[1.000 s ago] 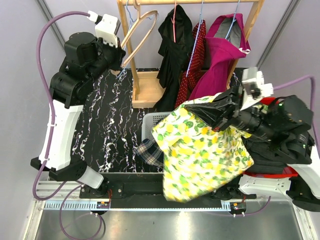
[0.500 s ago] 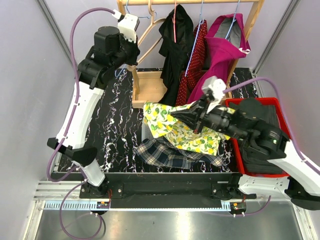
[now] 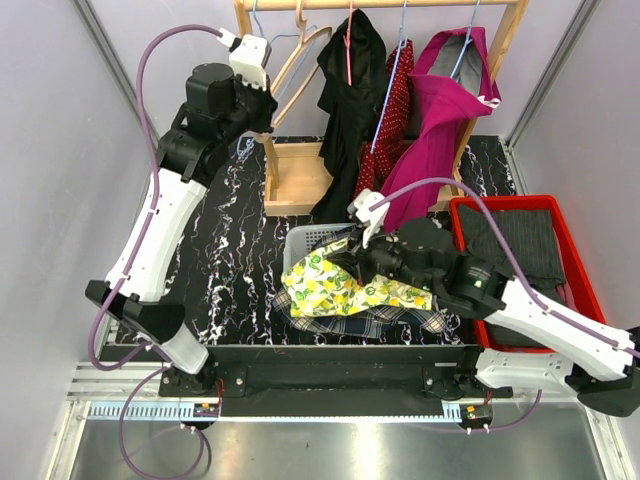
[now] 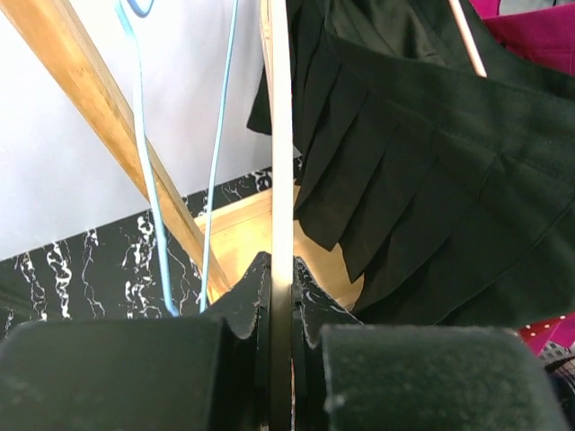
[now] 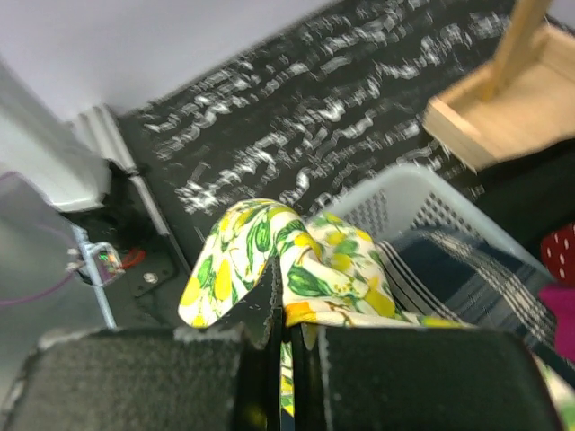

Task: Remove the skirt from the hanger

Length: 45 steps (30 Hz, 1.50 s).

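Note:
The skirt (image 3: 345, 288) is white with yellow lemons and green leaves. It lies bunched in the grey basket (image 3: 300, 238) at the table's middle, on a plaid cloth (image 3: 400, 322). My right gripper (image 3: 345, 262) is shut on a fold of it, seen close in the right wrist view (image 5: 296, 269). The wooden hanger (image 3: 300, 50) is bare and hooked on the rack's top rail at the back left. My left gripper (image 3: 268, 105) is shut on its lower arm; the left wrist view shows the pale bar (image 4: 281, 180) pinched between the jaws.
A wooden rack (image 3: 290, 180) at the back holds a black garment (image 3: 345, 110), a red dotted one (image 3: 392, 100) and a magenta one (image 3: 440, 120). A red bin (image 3: 580, 290) with dark clothes stands at the right. One blue wire hanger hangs beside the left gripper.
My right gripper has swung left and down, carrying the skirt into the basket. My left gripper has moved a little down and right, with the bare hanger still hooked on the rack's rail.

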{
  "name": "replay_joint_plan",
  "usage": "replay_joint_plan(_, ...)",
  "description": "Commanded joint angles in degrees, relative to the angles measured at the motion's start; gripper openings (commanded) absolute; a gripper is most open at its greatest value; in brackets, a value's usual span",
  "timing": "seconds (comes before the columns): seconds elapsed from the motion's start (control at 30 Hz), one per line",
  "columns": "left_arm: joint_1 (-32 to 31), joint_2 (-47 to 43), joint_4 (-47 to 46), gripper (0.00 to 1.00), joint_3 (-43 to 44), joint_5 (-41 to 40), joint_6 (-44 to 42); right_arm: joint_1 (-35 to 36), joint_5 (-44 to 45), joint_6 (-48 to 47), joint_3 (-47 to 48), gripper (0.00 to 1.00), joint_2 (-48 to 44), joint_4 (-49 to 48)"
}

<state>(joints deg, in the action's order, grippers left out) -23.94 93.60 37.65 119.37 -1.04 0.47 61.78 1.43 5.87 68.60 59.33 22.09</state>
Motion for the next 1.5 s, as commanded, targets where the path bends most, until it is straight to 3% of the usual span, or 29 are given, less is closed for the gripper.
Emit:
replay_joint_plan(0.0,0.57,-4.56,-2.58,0.00,-4.66,0.07,-0.03,-0.08,7.62,3.78,-4.87,0.00,1.31,-3.89)
replay_joint_plan(0.07,0.56,-6.14,-2.49,0.36,-6.07,0.59,-0.12,-0.43,7.36,6.42,-7.86,0.00,2.45,-4.15)
replay_joint_plan(0.1,0.48,-6.67,-2.49,0.58,-6.52,0.60,-0.12,-0.60,6.92,9.13,-9.87,0.00,3.07,-4.68)
replay_joint_plan(0.13,0.56,-7.11,-2.41,0.88,-6.87,0.69,-0.12,-1.04,6.74,10.81,-10.84,0.00,3.25,-4.95)
replay_joint_plan(0.17,0.57,-7.47,-2.40,0.99,-7.57,0.69,-0.12,-1.31,5.79,12.40,-11.72,0.00,3.42,-5.21)
replay_joint_plan(0.33,0.56,-9.31,-2.58,0.99,-8.45,0.51,-1.53,-7.35,1.39,23.64,-18.75,0.00,5.09,-7.40)
replay_joint_plan(0.47,0.39,-10.63,-2.49,0.99,-9.42,0.69,-0.65,-15.17,-8.36,34.17,-24.29,0.00,8.69,-12.57)
replay_joint_plan(0.6,0.21,-12.74,-2.40,0.99,-10.21,0.69,-0.65,-21.43,-18.46,44.56,-29.21,0.00,19.46,-19.61)
replay_joint_plan(0.73,-0.22,-14.41,0.93,0.99,-7.24,1.99,-0.65,-22.32,-29.70,49.93,-30.53,0.00,32.84,-26.64)
replay_joint_plan(0.8,-0.14,-14.85,2.95,0.99,-6.09,2.35,-0.65,-22.14,-29.65,50.82,-32.03,0.00,37.16,-29.38)
replay_joint_plan(0.97,-1.54,-14.94,6.03,0.99,-0.29,2.88,-0.73,-21.96,-25.17,46.60,-32.12,0.02,35.96,-22.97)
replay_joint_plan(1.0,-1.89,-14.59,6.47,0.99,0.76,3.14,-0.65,-21.88,-23.77,46.60,-32.30,0.14,34.90,-22.53)
replay_joint_plan(1.1,-4.17,-12.40,6.74,0.99,6.29,3.76,-0.56,-21.61,-20.70,44.85,-31.95,0.34,29.19,-18.85)
replay_joint_plan(1.13,-5.75,-11.61,6.65,0.99,7.62,3.50,-0.64,-21.61,-19.55,43.45,-31.60,0.47,27.52,-16.22)
replay_joint_plan(1.2,-7.60,-8.53,6.30,0.99,10.60,2.89,-1.26,-21.61,-16.65,41.52,-30.11,0.62,22.42,-13.57)
replay_joint_plan(1.23,-9.61,-7.65,6.04,0.99,13.32,2.19,-2.04,-21.53,-15.85,39.50,-29.41,0.84,20.93,-10.86)
replay_joint_plan(1.27,-10.50,-6.43,5.08,0.99,14.65,2.01,-2.31,-21.61,-14.98,38.09,-27.48,0.96,18.48,-9.27)
replay_joint_plan(1.47,-12.44,1.05,-1.60,0.99,15.64,2.27,-0.65,-18.64,-8.38,27.46,-16.93,1.00,10.47,0.93)
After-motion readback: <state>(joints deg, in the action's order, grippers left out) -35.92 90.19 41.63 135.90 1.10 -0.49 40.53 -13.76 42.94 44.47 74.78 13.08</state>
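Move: In the left hand is the low near end of the wooden hanger, its hook seemingly already on the rail some 17 cm ahead, 4 cm right and 14 cm higher; the black skirt hangs about 13 cm ahead and 14 cm right. The right hand holds the lemon skirt, the basket's middle about 6 cm ahead, level sideways, 32 cm below. From this hand, the wooden base lies 29 cm ahead, 15 cm left; the red tray 6 cm ahead, 42 cm right. Lowering the lemon skirt about 31 cm to the basket with a slight reach forward, the right hand turns its wrist some 70 degrees so the fingers slant more steeply down, opens wide there, then rises about 7 cm. Meanwhile the left fingers open and release the wooden hanger; that hand backs away from the rack, then climbs and swings right towards the end. ##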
